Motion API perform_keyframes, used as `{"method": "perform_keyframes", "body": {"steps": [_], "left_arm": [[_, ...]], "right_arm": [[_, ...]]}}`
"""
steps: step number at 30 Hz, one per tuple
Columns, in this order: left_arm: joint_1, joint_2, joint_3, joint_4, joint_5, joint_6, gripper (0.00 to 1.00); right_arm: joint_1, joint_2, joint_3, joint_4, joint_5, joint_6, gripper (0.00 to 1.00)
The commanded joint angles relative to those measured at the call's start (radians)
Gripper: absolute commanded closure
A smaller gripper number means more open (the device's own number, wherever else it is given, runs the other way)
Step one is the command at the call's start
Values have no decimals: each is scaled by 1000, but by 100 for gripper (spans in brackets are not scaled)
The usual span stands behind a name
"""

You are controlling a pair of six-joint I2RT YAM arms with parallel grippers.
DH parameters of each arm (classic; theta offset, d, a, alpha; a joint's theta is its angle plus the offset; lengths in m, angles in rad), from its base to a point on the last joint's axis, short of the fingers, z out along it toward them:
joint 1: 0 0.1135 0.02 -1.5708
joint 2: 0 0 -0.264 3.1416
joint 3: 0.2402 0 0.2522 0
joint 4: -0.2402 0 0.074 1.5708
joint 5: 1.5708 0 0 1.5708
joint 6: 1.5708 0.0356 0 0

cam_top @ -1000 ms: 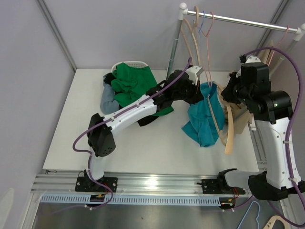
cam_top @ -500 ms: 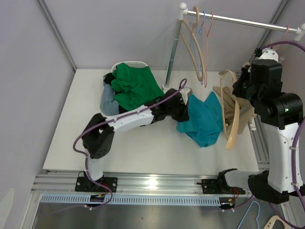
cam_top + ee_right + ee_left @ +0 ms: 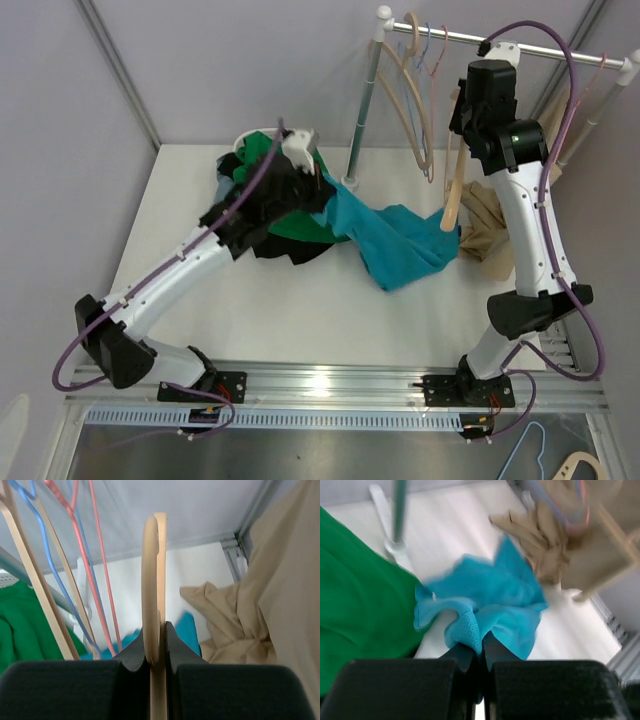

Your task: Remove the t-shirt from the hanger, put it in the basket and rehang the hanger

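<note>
The teal t-shirt point(image 3: 395, 240) lies stretched across the table, free of the hanger; it also shows in the left wrist view point(image 3: 485, 595). My left gripper point(image 3: 318, 190) is shut on one end of it point(image 3: 470, 630), over the pile of clothes. My right gripper point(image 3: 462, 125) is shut on the cream wooden hanger point(image 3: 452, 195), held up by the rail. In the right wrist view the hanger point(image 3: 155, 580) stands between the shut fingers point(image 3: 132, 652).
A metal rail point(image 3: 510, 45) at the back holds several empty hangers point(image 3: 415, 90). A white basket point(image 3: 265, 135) holds green point(image 3: 270, 175) and other clothes. A beige garment point(image 3: 490, 225) lies at the right.
My left gripper pulled the teal t-shirt left and back toward the clothes pile, stretching it out. My right gripper lifted the bare hanger up toward the rail.
</note>
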State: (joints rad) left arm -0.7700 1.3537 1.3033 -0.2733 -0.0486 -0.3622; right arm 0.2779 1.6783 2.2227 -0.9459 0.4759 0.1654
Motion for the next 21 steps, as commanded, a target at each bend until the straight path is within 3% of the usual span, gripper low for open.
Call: {"method": "perform_keyframes", "body": {"steps": [1, 3, 4, 6, 7, 10, 12, 16, 21], "left_arm": [[159, 74, 280, -24, 69, 33, 99], [217, 170, 391, -61, 111, 26, 99], [262, 205, 562, -76, 121, 26, 99], [300, 269, 683, -112, 133, 29, 99], [336, 333, 843, -109, 130, 34, 99], [391, 436, 1033, 21, 98, 107, 99], [426, 473, 1105, 90, 61, 135, 99], [561, 528, 1105, 267, 1, 123, 99], [682, 631, 1114, 286, 49, 7, 99]], "right_arm": [[-19, 3, 83, 217, -16, -90, 100], [-40, 18, 112, 243, -62, -119, 100], [-52, 26, 118, 252, -80, -122, 100], [-81, 37, 123, 291, -170, -126, 100], [-110, 41, 118, 315, -195, -119, 100], [-161, 57, 114, 358, -284, -95, 100], [-175, 80, 120, 364, -312, -79, 100], [-201, 127, 138, 371, -356, -64, 100], [-206, 144, 97, 427, -407, -46, 100]]}}
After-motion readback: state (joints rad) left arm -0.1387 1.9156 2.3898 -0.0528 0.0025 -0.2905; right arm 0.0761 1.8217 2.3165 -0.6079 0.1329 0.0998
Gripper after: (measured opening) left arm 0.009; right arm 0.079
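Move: The teal t-shirt is still pinched by the left hand, its trailing bulk some 11 cm ahead, 24 cm right and 24 cm below. The clothes pile on the basket lies about 27 cm ahead, 16 cm left and 24 cm below; the rack's left post foot, 33 cm ahead, 7 cm right and 30 cm below. For the right hand, holding the wooden hanger, the rail is roughly 13 cm straight ahead and 9 cm up, the pink hanger on it 6 cm left. The teal t-shirt, kept pinched in the shut left fingers, is hauled fast up about 30 cm, forward and left, the sideways swing strongest at the end, until the hand is high above the clothes pile; the wrist tips up some 40 degrees and turns counter-clockwise. The right hand keeps its grip on the wooden hanger, carrying it forward and up towards the rail, sinking slightly at the end, fingers tipping up. ##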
